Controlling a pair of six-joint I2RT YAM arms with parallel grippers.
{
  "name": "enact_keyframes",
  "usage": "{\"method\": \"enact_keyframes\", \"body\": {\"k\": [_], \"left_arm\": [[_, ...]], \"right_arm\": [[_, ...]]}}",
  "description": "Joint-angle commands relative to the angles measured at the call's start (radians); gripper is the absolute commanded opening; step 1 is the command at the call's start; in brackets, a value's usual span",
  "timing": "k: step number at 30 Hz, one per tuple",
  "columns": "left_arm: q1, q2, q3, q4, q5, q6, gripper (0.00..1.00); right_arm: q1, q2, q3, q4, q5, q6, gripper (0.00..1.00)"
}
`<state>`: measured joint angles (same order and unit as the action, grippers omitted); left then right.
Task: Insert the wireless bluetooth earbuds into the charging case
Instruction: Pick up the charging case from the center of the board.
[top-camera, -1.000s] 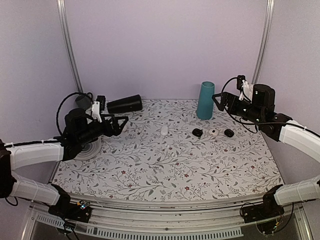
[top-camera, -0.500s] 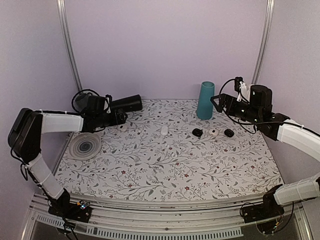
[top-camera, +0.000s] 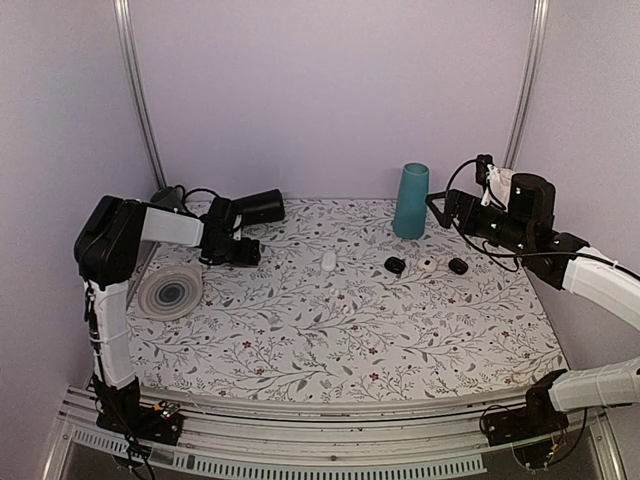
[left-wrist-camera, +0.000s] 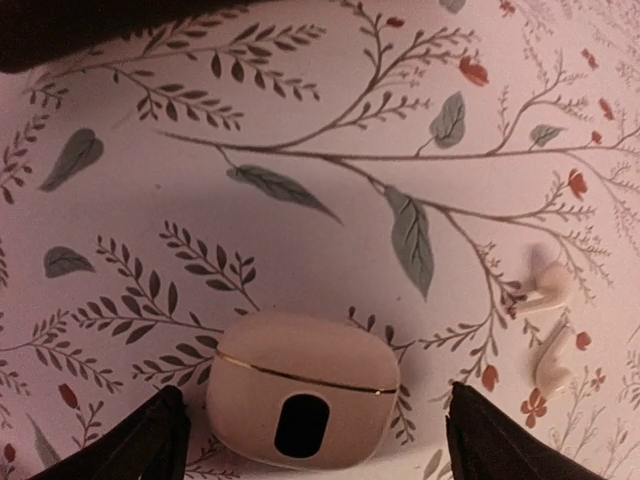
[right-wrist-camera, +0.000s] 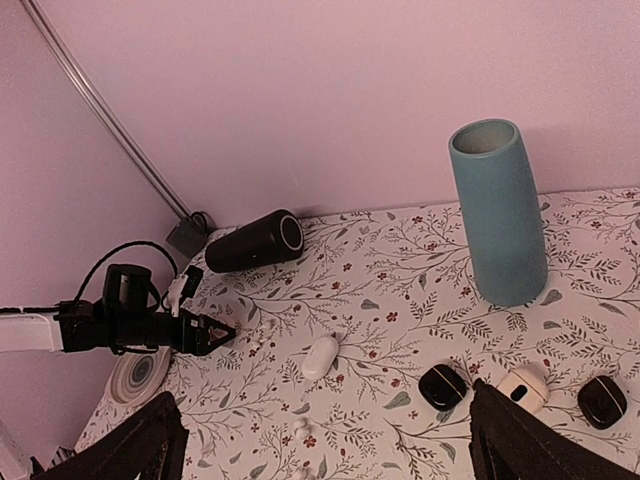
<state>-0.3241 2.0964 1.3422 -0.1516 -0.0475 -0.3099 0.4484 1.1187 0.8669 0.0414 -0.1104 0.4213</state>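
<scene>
The charging case (left-wrist-camera: 300, 395), a white pebble with a gold seam, a dark oval on its front and its lid shut, lies on the floral table. My left gripper (left-wrist-camera: 312, 410) is open around it, one black finger (left-wrist-camera: 160, 435) on each side with a gap to the case. Two white earbuds (left-wrist-camera: 548, 325) lie just beyond it to the right, also seen as earbuds (right-wrist-camera: 262, 328). From above, the left gripper (top-camera: 243, 250) hides the case. My right gripper (top-camera: 440, 205) hangs open and empty above the back right, beside the teal cup.
A second white pebble-shaped piece (top-camera: 328, 262) lies mid-table, with small white bits (right-wrist-camera: 301, 427) nearer the front. A teal cup (top-camera: 410, 200) stands at the back. Two black round pieces (top-camera: 394, 265) flank a white piece with a black dot (top-camera: 428, 264). A black cylinder (top-camera: 250, 208) and a grey disc (top-camera: 170, 293) sit at the left.
The left arm has swung its elbow up and back while its gripper came down at the back left, now covering the white case seen there before. The right arm has barely moved.
</scene>
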Motion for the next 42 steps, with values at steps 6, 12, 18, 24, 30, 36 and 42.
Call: {"method": "enact_keyframes", "body": {"k": [6, 12, 18, 24, 30, 36, 42], "left_arm": [[0.016, 0.040, 0.019, -0.055, -0.006, 0.103, 0.88], [0.011, 0.064, 0.050, -0.090, -0.001, 0.179, 0.78], [0.010, 0.083, 0.091, -0.149, -0.005, 0.226, 0.75], [0.006, 0.079, 0.095, -0.166, -0.011, 0.248, 0.61], [0.006, 0.034, 0.066, -0.128, 0.012, 0.270, 0.44], [-0.009, -0.112, -0.043, 0.000, 0.072, 0.260, 0.42], [-0.072, -0.309, -0.174, 0.156, 0.125, 0.266, 0.42]], "right_arm": [[-0.005, -0.029, -0.019, 0.007, -0.017, -0.014, 0.99], [-0.005, -0.028, -0.017, 0.006, -0.021, -0.010, 0.99], [-0.005, -0.029, -0.026, 0.009, -0.034, -0.007, 0.99], [-0.005, -0.029, -0.029, 0.016, -0.037, -0.010, 0.99], [-0.005, -0.016, -0.033, 0.020, -0.052, -0.004, 0.99], [-0.005, -0.036, -0.093, 0.075, -0.081, 0.045, 0.99], [0.012, 0.004, -0.123, 0.142, -0.159, 0.118, 0.99]]}}
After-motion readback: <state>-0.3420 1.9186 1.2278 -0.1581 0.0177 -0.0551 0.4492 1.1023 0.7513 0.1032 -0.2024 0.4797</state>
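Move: The charging case sits right between the left hand's open fingers, about 1 cm to its left and 1 cm lower. The pair of pink earbuds lies some 9 cm to that hand's right and 1 cm ahead, with a white oval case about 20 cm to its right, level with it; the black cylinder is about 14 cm ahead and 2 cm left. From the right hand the charging case is some 15 cm ahead, 42 cm left and 28 cm below. The left fingers close on both sides of the charging case and pinch it, after the hand has eased down just over 1 cm and while it turns roughly 10 degrees clockwise. Then that hand lifts the case between the fingertips, rising about 5 cm and drawing back 3 cm. Late on, the empty, open right hand sinks some 3.5 cm and drifts back a little. ##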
